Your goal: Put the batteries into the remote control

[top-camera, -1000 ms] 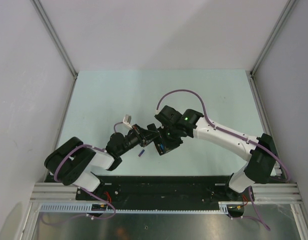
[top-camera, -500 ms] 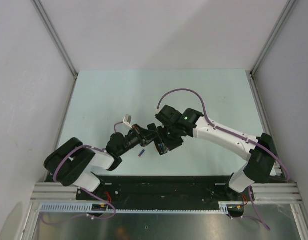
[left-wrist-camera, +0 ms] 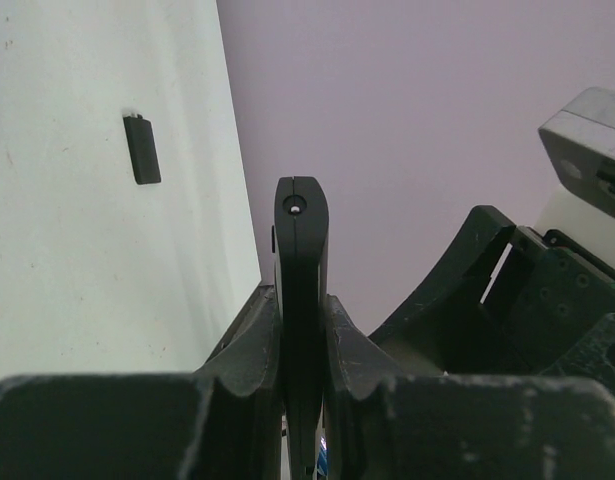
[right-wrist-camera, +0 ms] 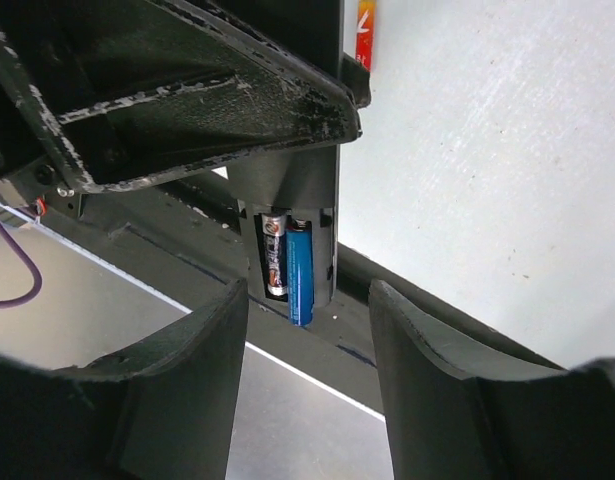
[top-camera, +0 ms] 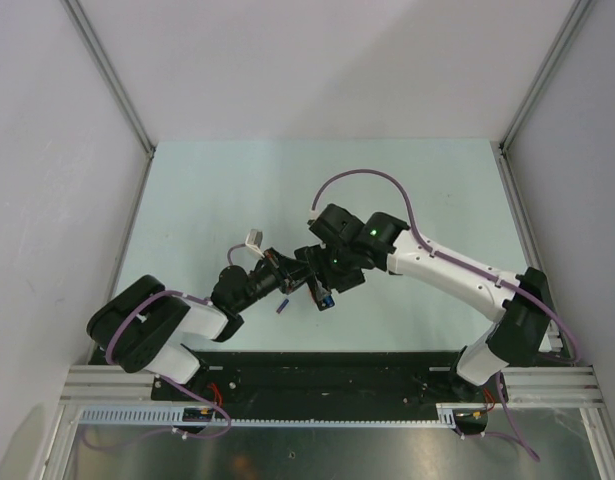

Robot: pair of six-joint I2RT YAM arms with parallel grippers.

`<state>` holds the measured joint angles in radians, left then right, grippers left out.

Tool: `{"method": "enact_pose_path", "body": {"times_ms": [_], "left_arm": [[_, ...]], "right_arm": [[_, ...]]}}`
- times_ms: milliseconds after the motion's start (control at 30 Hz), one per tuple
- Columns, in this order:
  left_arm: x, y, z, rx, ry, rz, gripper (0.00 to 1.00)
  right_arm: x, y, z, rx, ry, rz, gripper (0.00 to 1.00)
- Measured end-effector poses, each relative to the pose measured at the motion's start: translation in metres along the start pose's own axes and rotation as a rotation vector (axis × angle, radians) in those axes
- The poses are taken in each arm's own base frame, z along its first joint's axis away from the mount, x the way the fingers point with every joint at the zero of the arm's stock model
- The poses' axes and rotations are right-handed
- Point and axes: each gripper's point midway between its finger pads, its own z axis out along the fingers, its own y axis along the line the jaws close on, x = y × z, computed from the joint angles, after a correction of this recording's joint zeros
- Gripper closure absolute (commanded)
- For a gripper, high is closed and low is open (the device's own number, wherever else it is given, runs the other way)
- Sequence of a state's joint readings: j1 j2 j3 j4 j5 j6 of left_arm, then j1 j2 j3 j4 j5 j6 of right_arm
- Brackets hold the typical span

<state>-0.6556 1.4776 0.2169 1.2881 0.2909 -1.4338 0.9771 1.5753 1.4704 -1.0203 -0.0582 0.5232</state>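
My left gripper is shut on the remote control, a slim black bar seen edge-on and held off the table. Its open compartment faces the right wrist camera. Inside lie a dark battery and, beside it, a bright blue battery whose end pokes out past the remote's end. My right gripper stands open just above them, touching nothing. A purple-blue battery lies on the table near the left wrist. A red-orange battery lies on the table beyond the remote.
A small black rectangular cover lies flat on the pale table. Both grippers crowd together near the table's front middle. White walls stand at the left, back and right, with a black rail along the front.
My right gripper has opened from shut and drawn back a little. The left gripper and the remote have stayed put.
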Motion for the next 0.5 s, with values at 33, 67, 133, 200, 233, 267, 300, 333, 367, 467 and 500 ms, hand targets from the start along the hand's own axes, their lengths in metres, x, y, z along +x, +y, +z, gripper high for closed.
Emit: {"method": "enact_pose_path", "body": {"times_ms": [33,67,133,200,233,267,300,333,367,467,500], "left_arm": [[0.0,0.0,0.0,0.001,0.0,0.0,1.0],[0.0,-0.001,0.0,0.004,0.0,0.0,1.0],[0.0,-0.002,0.0,0.007,0.0,-0.005,1.0],[0.0,-0.003,0.0,0.01,0.0,-0.007,1.0],[0.0,-0.003,0.0,0.01,0.001,-0.01,1.0],[0.0,-0.003,0.0,0.011,0.002,-0.015,1.0],[0.001,-0.004,0.0,0.011,0.005,-0.023,1.0],[0.002,-0.004,0.0,0.012,0.01,-0.03,1.0],[0.003,-0.004,-0.001,0.012,0.018,-0.035,1.0],[0.005,-0.005,-0.002,0.012,0.035,-0.06,1.0],[0.006,-0.005,-0.002,0.01,0.042,-0.069,1.0]], "right_arm": [[-0.001,0.001,-0.001,-0.002,-0.005,-0.001,0.43],[-0.003,0.002,-0.003,-0.003,-0.01,-0.003,0.43],[-0.008,0.005,-0.006,-0.007,-0.03,-0.006,0.41],[-0.014,0.008,-0.012,-0.018,-0.063,-0.009,0.4],[-0.015,0.008,-0.015,-0.021,-0.077,-0.01,0.37],[-0.018,0.008,-0.02,-0.028,-0.107,-0.012,0.36],[-0.022,0.008,-0.026,-0.042,-0.146,-0.014,0.34],[-0.023,0.007,-0.033,-0.059,-0.188,-0.015,0.3],[-0.021,0.005,-0.041,-0.077,-0.225,-0.015,0.29],[-0.016,0.0,-0.061,-0.151,-0.355,-0.016,0.15],[-0.015,-0.002,-0.067,-0.182,-0.408,-0.021,0.02]]}}
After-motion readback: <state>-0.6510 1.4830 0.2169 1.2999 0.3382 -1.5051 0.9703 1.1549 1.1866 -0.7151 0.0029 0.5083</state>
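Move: The right hand, already open and clear, hangs just over the blue battery in the remote's compartment, which lies about 3 cm below it, some 1 cm back and 1 cm left. The remote's middle is about 4 cm ahead, 3 cm left and 3 cm down; on the table some 15 cm below lies the red battery, 7 cm ahead and 3 cm left. From the left hand, which holds the remote, the blue battery is roughly 6 cm back, 3 cm right and level. The right hand, holding nothing, backs away from the blue battery and the open compartment, rising slowly at first and then faster, about 6 cm in all, and swinging some 2 to 3 cm to the right towards the end. On the way its fingers spread plainly wider and the wrist tips so that they swing up forward and left by some 25 degrees, while the left hand keeps its pinch on the remote almost still. ##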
